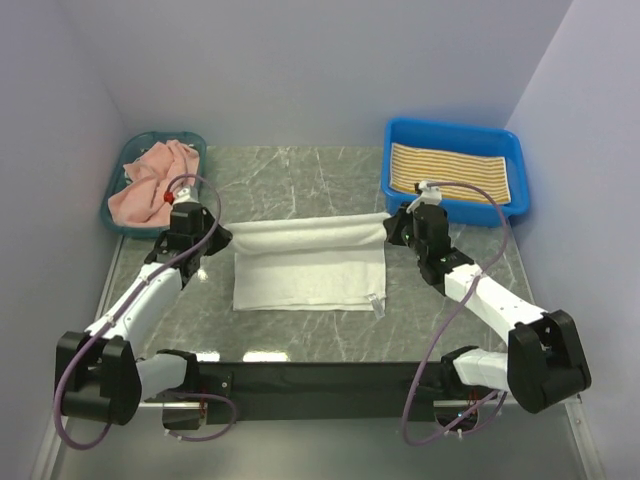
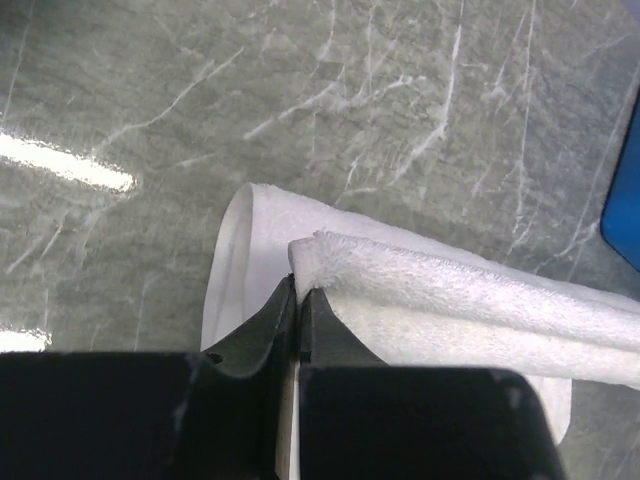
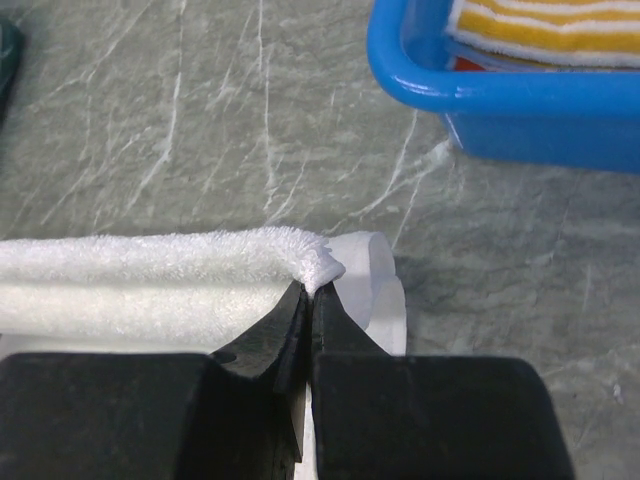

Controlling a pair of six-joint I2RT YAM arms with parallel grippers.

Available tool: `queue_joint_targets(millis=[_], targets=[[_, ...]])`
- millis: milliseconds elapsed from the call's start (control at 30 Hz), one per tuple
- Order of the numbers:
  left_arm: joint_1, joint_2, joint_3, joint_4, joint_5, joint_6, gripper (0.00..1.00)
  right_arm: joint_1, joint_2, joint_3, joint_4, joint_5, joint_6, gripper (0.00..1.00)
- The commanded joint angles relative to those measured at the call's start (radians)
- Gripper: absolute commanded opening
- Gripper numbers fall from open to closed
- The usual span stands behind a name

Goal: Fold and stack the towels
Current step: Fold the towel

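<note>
A plain white towel (image 1: 310, 270) lies on the marble table, its far edge lifted into a raised fold. My left gripper (image 1: 222, 236) is shut on the fold's left corner; in the left wrist view the black jaws of this gripper (image 2: 298, 288) pinch the terry edge of the towel (image 2: 450, 300). My right gripper (image 1: 396, 229) is shut on the fold's right corner, seen close in the right wrist view, where the gripper (image 3: 312, 288) nips the towel (image 3: 150, 265). A salmon pink towel (image 1: 150, 180) lies crumpled at the back left. A folded yellow-and-white striped towel (image 1: 450, 170) (image 3: 540, 25) lies at the back right.
The pink towel sits in a teal basket (image 1: 113, 215) by the left wall. The striped towel sits in a blue bin (image 1: 455, 128) (image 3: 430, 90), close behind my right gripper; its corner (image 2: 625, 200) shows in the left wrist view. Walls enclose the table on three sides.
</note>
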State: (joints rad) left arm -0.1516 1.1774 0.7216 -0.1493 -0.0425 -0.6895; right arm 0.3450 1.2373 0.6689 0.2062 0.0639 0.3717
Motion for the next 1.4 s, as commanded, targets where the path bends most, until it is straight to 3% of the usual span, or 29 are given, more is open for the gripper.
queue_joint_targets(millis=[0,233,400,700,1000,1100,1167,1233,1267,1333,1367], targets=[[0.027,-0.051,-0.021,-0.044,-0.095,-0.005,0.06,-0.037,-0.05,-0.037,-0.018,0.125,0.029,0.0],[0.027,-0.024,0.077,-0.039,-0.118,0.054,0.05,-0.037,-0.032,0.007,0.017,0.139,-0.017,0.0],[0.029,0.01,0.139,0.089,-0.217,0.14,0.05,-0.037,0.058,0.09,0.099,0.168,-0.114,0.0],[0.034,0.309,0.284,0.232,-0.25,0.183,0.11,-0.037,0.396,0.352,0.111,0.205,-0.243,0.0],[0.055,0.562,0.426,0.261,-0.275,0.189,0.17,-0.037,0.634,0.668,-0.033,0.286,-0.293,0.0],[0.061,0.625,0.479,0.237,-0.277,0.205,0.21,-0.035,0.703,0.765,-0.094,0.338,-0.313,0.02],[0.064,0.659,0.504,0.225,-0.275,0.209,0.32,-0.037,0.737,0.824,-0.131,0.365,-0.327,0.06],[0.066,0.671,0.526,0.206,-0.278,0.212,0.46,-0.037,0.751,0.857,-0.146,0.37,-0.335,0.18],[0.067,0.671,0.532,0.197,-0.277,0.205,0.5,-0.037,0.754,0.865,-0.152,0.369,-0.332,0.39],[0.069,0.647,0.532,0.186,-0.251,0.188,0.59,-0.035,0.749,0.88,-0.169,0.356,-0.324,0.61],[0.069,0.634,0.529,0.182,-0.241,0.179,0.62,-0.032,0.739,0.88,-0.172,0.353,-0.321,0.64]])
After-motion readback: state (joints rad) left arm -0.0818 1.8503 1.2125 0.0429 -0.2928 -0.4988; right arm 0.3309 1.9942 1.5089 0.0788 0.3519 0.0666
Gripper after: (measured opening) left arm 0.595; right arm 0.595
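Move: Both my hands still pinch the towel's raised edge by its corners. From my left hand, the landing spot for its corner is about 18 cm ahead, 6 cm right and 10 cm down; the lying near edge's middle is some 21 cm back, 24 cm right, and the teal basket 17 cm ahead, 27 cm left. From my right hand, its landing spot is about 18 cm ahead, 3 cm left and 12 cm down, the blue tray 20 cm ahead, 24 cm right. I dip back a centimetre, then swing both hands forward together, left about 17 cm and right about 20 cm, arching up 3–5 cm and sinking again to carry the held edge out over the table. The hands roll outer side down, some 20 degrees. Near the far end both grippers open and let go, my left hand veering some 5 cm left towards the basket, my right ending by the tray's left rim. ##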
